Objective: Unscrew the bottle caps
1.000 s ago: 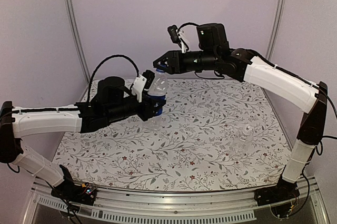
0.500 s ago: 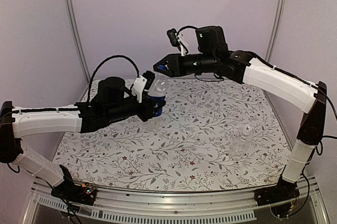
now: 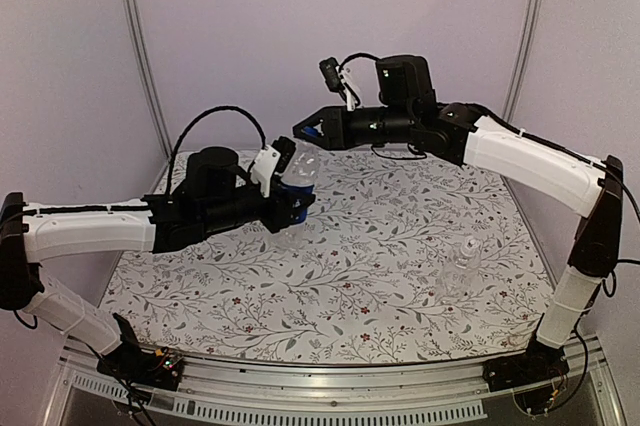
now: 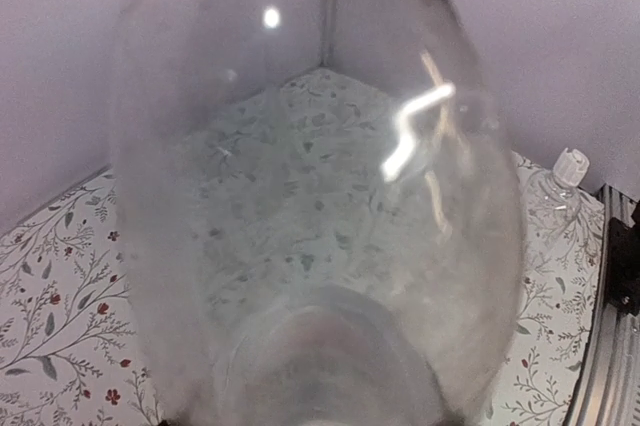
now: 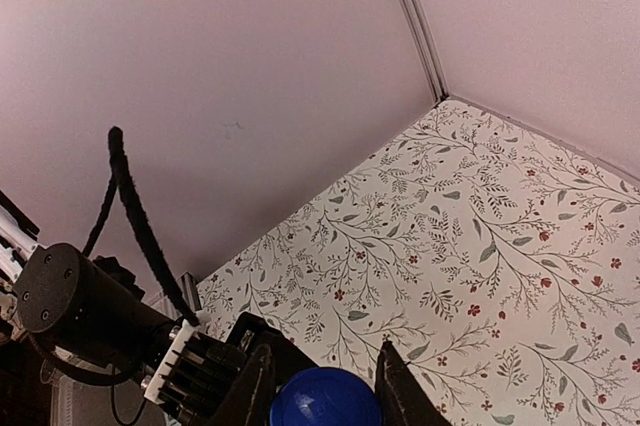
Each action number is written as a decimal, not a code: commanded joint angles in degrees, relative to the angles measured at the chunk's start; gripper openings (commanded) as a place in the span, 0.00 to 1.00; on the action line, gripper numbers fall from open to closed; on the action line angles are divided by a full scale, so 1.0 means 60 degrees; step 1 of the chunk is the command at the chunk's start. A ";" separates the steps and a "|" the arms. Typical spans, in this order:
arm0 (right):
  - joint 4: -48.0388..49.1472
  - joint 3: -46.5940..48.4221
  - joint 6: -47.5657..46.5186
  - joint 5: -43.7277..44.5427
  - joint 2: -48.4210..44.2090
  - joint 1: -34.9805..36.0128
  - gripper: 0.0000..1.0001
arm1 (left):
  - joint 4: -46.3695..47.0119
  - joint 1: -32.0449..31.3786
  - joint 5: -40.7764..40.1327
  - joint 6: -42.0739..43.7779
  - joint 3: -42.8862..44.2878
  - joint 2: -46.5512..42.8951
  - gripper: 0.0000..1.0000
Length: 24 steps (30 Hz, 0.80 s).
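Observation:
My left gripper (image 3: 294, 204) is shut on the blue-labelled clear bottle (image 3: 298, 184), held above the table's far left. That bottle (image 4: 320, 196) fills the left wrist view and hides the left fingers there. Above and just right of the bottle's top, my right gripper (image 3: 312, 130) is shut on the bright blue cap (image 5: 325, 401), which sits between its two dark fingers (image 5: 255, 386) still on the bottle. The unlabelled clear bottle (image 3: 458, 271) stands at the near right with its whitish cap (image 3: 470, 243) on; in the left wrist view its cap (image 4: 571, 161) shows at the right edge.
The table carries a floral patterned cloth (image 3: 380, 236). Plain walls stand behind and to both sides, with metal posts (image 3: 140, 56) in the back corners. A metal rail (image 3: 330, 386) runs along the near edge between the arm bases.
The right gripper has tightened on the blue cap. The labelled bottle in the left gripper has hardly moved.

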 commanded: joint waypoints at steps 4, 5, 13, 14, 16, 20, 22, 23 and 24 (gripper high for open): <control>0.1492 -0.1168 -0.0742 -0.2764 -0.0987 -0.0707 0.00 | 0.1270 0.0125 0.2480 0.0122 -0.0264 -0.0688 0.46; 0.1634 -0.1271 -0.1036 -0.3374 -0.1058 -0.0793 0.00 | 0.1399 0.0207 0.3026 0.0065 -0.0298 -0.0724 0.46; 0.1252 -0.1422 -0.2981 -0.6445 -0.1240 -0.0974 0.00 | 0.2141 0.0505 0.6562 -0.0520 -0.0266 -0.0400 0.40; 0.1234 -0.1393 -0.3052 -0.6726 -0.1213 -0.0977 0.00 | 0.2250 0.0534 0.6903 -0.0628 -0.0254 -0.0340 0.39; 0.1197 -0.1369 -0.3435 -0.7142 -0.1122 -0.0991 0.03 | 0.2435 0.0557 0.7564 -0.0825 -0.0237 -0.0203 0.38; 0.1162 -0.1346 -0.3553 -0.7153 -0.1062 -0.1015 0.05 | 0.2513 0.0571 0.8037 -0.1033 -0.0163 -0.0009 0.38; 0.1122 -0.1293 -0.3481 -0.7021 -0.1045 -0.1020 0.07 | 0.2461 0.0579 0.7876 -0.1016 -0.0162 0.0006 0.38; 0.1071 -0.1270 -0.3446 -0.6915 -0.1044 -0.1024 0.08 | 0.2411 0.0583 0.7721 -0.0990 -0.0151 -0.0011 0.38; 0.1027 -0.1253 -0.3416 -0.6761 -0.1044 -0.1021 0.12 | 0.2300 0.0594 0.7497 -0.0911 -0.0126 -0.0025 0.37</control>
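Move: The right fingers are already shut on the blue cap. The left hand holds the Pepsi bottle around its label, with the cap about 12 cm above that hand, 3 cm ahead and 3 cm to its right. From the right hand, the bottle's middle is some 10 cm below, 3 cm back and 3 cm left. The clear bottle stands about 35 cm right of the left hand, 3 cm back and some 13 cm lower. Keeping its pinch on the cap, the right hand twists counter-clockwise nearly 40 degrees while the left, still gripping the bottle, turns clockwise about as much, against the cap. Together both hands draw back some 10 cm towards the bases, rising and drifting right by 3 to 4 cm each way, with both wrists tilting slightly and the gap between the hands hardly changing. ##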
